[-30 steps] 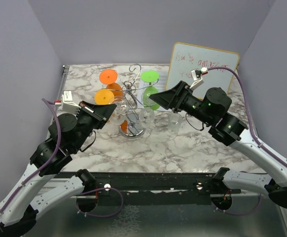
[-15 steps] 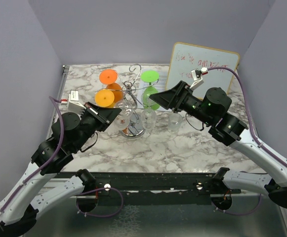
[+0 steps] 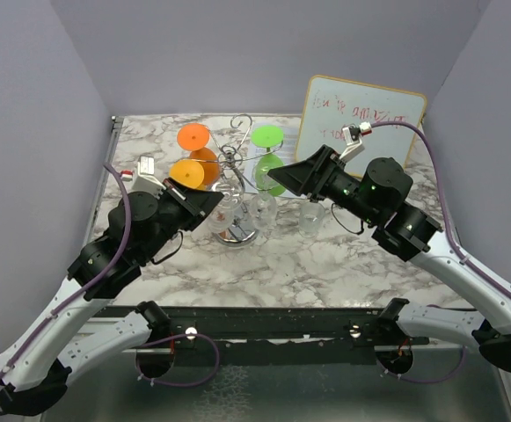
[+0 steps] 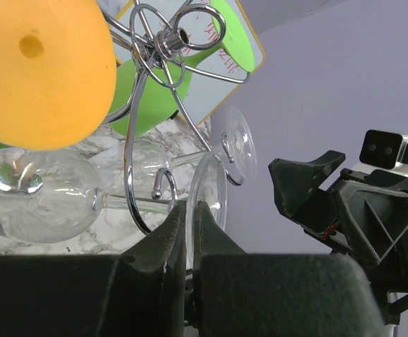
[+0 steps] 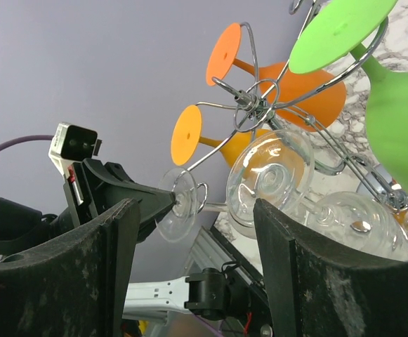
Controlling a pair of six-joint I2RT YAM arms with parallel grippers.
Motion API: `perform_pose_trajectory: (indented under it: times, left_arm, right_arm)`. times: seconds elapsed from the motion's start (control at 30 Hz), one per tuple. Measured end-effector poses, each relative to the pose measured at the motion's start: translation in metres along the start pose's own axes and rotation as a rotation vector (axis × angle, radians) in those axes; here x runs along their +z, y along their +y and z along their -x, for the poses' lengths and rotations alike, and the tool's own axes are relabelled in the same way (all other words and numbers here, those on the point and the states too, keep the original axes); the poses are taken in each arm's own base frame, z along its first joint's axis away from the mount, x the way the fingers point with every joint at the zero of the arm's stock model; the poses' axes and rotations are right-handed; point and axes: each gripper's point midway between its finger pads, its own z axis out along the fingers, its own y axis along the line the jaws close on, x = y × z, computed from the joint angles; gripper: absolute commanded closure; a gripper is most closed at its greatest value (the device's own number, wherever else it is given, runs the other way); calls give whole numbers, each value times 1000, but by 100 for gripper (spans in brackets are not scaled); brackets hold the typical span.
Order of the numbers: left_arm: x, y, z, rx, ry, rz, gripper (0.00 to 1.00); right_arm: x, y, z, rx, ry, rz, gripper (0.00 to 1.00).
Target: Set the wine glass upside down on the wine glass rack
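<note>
My left gripper [image 3: 206,200] is shut on the rim of the foot of a clear wine glass [image 4: 38,205]. The glass is upside down, its stem passing through a curled loop of the chrome wine glass rack [image 4: 163,43]. From the right wrist the same foot [image 5: 178,203] shows pinched at the left gripper's tip, beside the rack [image 5: 254,105]. My right gripper [image 5: 195,205] stands open with nothing between its fingers, off the rack's right side [image 3: 277,172]. The rack [image 3: 236,160] rises mid-table on its disc base [image 3: 237,234].
Two orange glasses [image 3: 193,137] [image 3: 187,172] and a green one [image 3: 267,134] hang upside down on the rack. Other clear glasses [image 3: 262,211] [image 3: 310,218] sit right of the base. A whiteboard [image 3: 361,114] leans at the back right. Purple walls close in the marble table [image 3: 281,264].
My left arm has carried the clear glass rightward and up against the rack, bringing its stem into a loop. The right arm has not moved.
</note>
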Motion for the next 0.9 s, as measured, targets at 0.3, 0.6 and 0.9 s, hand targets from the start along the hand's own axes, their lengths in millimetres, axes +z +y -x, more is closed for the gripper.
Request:
perform_pose_trajectory:
  times: [0.3, 0.6, 0.9]
  left_arm:
    - [5, 4, -1, 24, 2, 18, 70]
    - [3, -1, 1, 20, -8, -5, 51]
    - [-10, -10, 9, 33, -31, -56, 33]
  right_arm:
    - [-2, -2, 0, 0, -2, -10, 30]
    - [-3, -3, 1, 0, -9, -15, 30]
    - [-10, -13, 5, -23, -45, -51, 30]
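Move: The clear glass pinched by its foot in the left fingers hangs bowl-down on the rack, its middle about 2 cm ahead, 2 cm right and 8 cm below that hand. The rack's hub is some 10 cm ahead and 3 cm right, about level; the yellow glass is 6 cm ahead, 6 cm left; the second clear glass 4 cm ahead, 10 cm right. From the right hand the held glass lies about 10 cm left, 2 cm back, 10 cm below. Sinking barely half a centimetre beside the rack hook, the left hand spreads its fingers from shut to well over half open, letting go of the clear glass's foot, then rises about 2 cm and begins to ease back. The open right hand drifts about 1.5 cm right, away from that glass, holding nothing. ##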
